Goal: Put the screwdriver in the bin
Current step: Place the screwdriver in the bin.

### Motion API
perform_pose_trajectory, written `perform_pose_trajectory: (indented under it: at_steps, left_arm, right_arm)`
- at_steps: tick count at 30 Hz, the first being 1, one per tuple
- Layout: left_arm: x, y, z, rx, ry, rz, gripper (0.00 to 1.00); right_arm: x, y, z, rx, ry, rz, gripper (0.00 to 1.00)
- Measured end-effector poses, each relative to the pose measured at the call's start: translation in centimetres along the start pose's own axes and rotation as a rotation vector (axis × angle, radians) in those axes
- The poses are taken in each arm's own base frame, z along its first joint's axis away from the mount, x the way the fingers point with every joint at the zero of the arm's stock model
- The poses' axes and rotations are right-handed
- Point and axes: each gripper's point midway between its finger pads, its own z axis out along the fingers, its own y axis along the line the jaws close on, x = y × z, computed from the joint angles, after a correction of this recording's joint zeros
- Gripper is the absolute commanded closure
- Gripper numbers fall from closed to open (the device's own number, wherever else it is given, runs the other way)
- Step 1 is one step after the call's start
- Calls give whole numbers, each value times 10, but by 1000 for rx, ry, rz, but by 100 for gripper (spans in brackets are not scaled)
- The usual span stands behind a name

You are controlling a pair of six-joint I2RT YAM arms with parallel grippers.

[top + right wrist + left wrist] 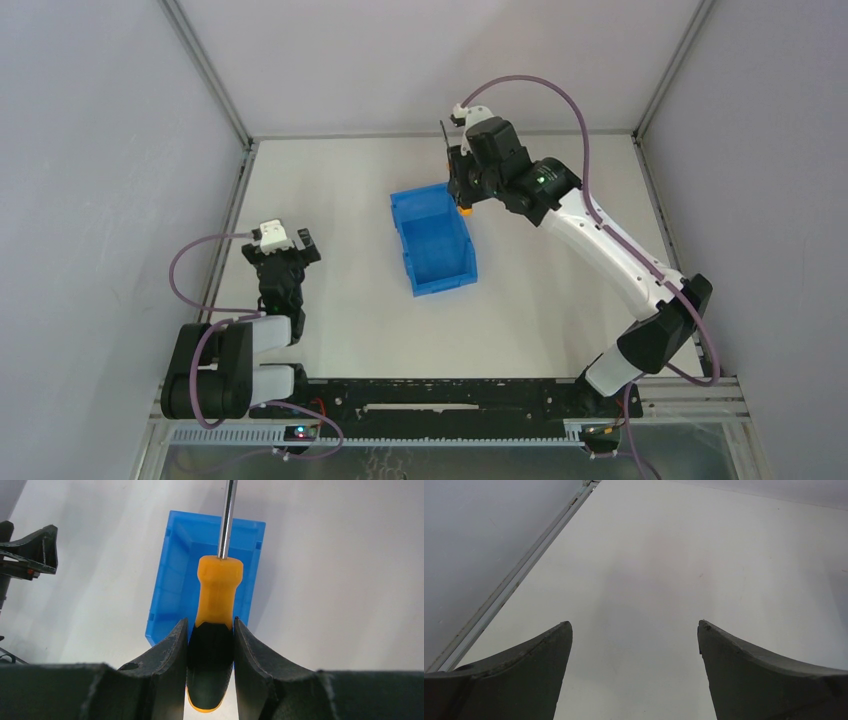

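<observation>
My right gripper is shut on the black part of the screwdriver handle, and the orange neck and thin metal shaft stick out ahead of the fingers. In the top view the right gripper hangs above the far right corner of the blue bin, with a bit of the orange handle showing below it. The blue bin lies below and behind the screwdriver in the right wrist view. My left gripper is open and empty over bare table, to the left of the bin.
The white table is ringed by grey walls with metal rails along its edges. The left arm shows at the left edge of the right wrist view.
</observation>
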Motion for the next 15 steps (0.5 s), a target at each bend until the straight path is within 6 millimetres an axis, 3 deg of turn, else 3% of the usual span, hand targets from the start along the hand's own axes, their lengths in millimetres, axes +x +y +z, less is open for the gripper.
perform_pose_trajectory:
  at_steps: [4, 15]
  left_arm:
    - [0, 0, 0, 0, 0, 0, 0]
    - [0, 0, 0, 0, 0, 0, 0]
  right_arm:
    - [3, 6, 7, -14, -9, 2, 89]
    - [70, 11, 42, -36, 111, -17, 91]
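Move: The blue bin's middle lies about 5 cm ahead of the right hand, some 4 cm to its left and roughly 25 cm below; the screwdriver is already held in this hand. From the idle left hand the bin's middle is about 31 cm to the right, 4 cm farther out and some 7 cm lower. Nothing else stands near the bin. Downward, starting gently and then faster, the right hand sinks about 8 cm towards the open blue bin, with only a slight drift back and left. Its fingers tip a little farther down, some 5 degrees, and keep their pinch on the screwdriver's handle, with the shaft still pointing out ahead. ##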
